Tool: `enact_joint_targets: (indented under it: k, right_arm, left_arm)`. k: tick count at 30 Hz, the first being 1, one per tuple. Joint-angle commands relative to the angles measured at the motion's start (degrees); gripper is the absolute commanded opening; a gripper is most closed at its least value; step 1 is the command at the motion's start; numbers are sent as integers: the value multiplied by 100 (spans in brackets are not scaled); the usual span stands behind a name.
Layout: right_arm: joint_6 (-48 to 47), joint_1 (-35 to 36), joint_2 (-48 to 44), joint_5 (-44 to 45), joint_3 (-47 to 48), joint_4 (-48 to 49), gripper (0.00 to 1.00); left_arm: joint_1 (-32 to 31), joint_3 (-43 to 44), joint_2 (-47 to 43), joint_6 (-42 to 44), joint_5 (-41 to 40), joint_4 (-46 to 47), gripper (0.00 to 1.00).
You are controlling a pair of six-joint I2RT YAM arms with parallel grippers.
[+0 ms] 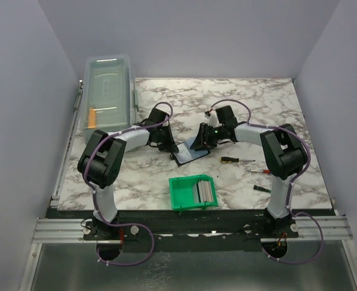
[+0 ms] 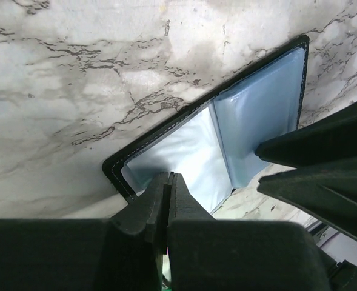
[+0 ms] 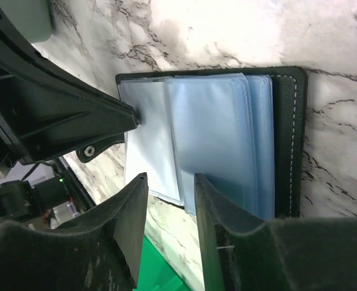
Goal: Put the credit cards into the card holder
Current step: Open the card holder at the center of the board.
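The card holder (image 1: 188, 155) lies open on the marble table between my two grippers, black-rimmed with blue-grey plastic sleeves (image 3: 217, 139). My left gripper (image 2: 168, 176) is shut, and its tips press on the pale left sleeve (image 2: 184, 154) near the holder's corner. My right gripper (image 3: 170, 182) hangs open over the sleeves' near edge, with nothing held between its fingers. Both grippers show in the top view, the left gripper (image 1: 168, 145) and the right gripper (image 1: 204, 143). The credit cards (image 1: 205, 191) lie in a green bin, away from both grippers.
The green bin (image 1: 183, 195) sits near the front edge. Screwdrivers (image 1: 236, 159) lie at the right. A clear lidded box (image 1: 108, 91) stands at the back left. A corner of the green bin (image 3: 160, 273) shows under the right wrist.
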Motion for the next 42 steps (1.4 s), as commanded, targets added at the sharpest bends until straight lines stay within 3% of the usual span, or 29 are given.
enact_joint_targets:
  k: [1, 12, 17, 20, 23, 30, 37, 42]
  right_arm:
    - [22, -73, 317, 813, -212, 290, 41]
    - [-176, -178, 835, 1227, 652, 102, 41]
    - [-488, -185, 748, 1250, 1211, -723, 42]
    - [-589, -169, 394, 1267, 1206, -1247, 49]
    - [-644, -169, -121, 1449, 839, -1518, 61]
    - [-655, -170, -828, 1632, -134, -1469, 72]
    - [-281, -169, -1077, 1243, -710, -857, 72]
    - [132, -169, -1046, 893, -907, -308, 67]
  left_arm:
    - [84, 122, 478, -94, -585, -188, 0]
    - [361, 1595, 1512, 260, -1457, -822, 0]
    - [330, 1735, 1140, 377, -915, -897, 0]
    - [164, 1609, 709, 492, -533, -913, 9]
    - [-81, 1452, 268, 618, -158, -942, 28]
    - [-542, 765, -446, 621, -819, -1254, 69]
    - [-671, 428, -717, 254, -1513, -1801, 80]
    - [-668, 150, -694, 85, -1559, -1458, 80]
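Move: Straight below the left hand's shut fingers lies the left page of the open card holder; the holder's middle is about 5 cm to the right, 1 cm ahead and 1 cm below. From the right hand that middle is some 2 cm left, 1 cm ahead and 2 cm below. The green tray sits about 16 cm back and 1 cm left of the right hand, the black screwdriver roughly 15 cm right and 4 cm back. Sweeping forward together low over the open pages, the left hand goes about 9 cm with fingers shut and the right about 7 cm after dipping slightly, as if smoothing them. Both then turn back: the left arcs up and down while opening wide, towards the holder's near left corner; the right comes back and right past the near right corner, opening wider and rolling about 15 degrees. ##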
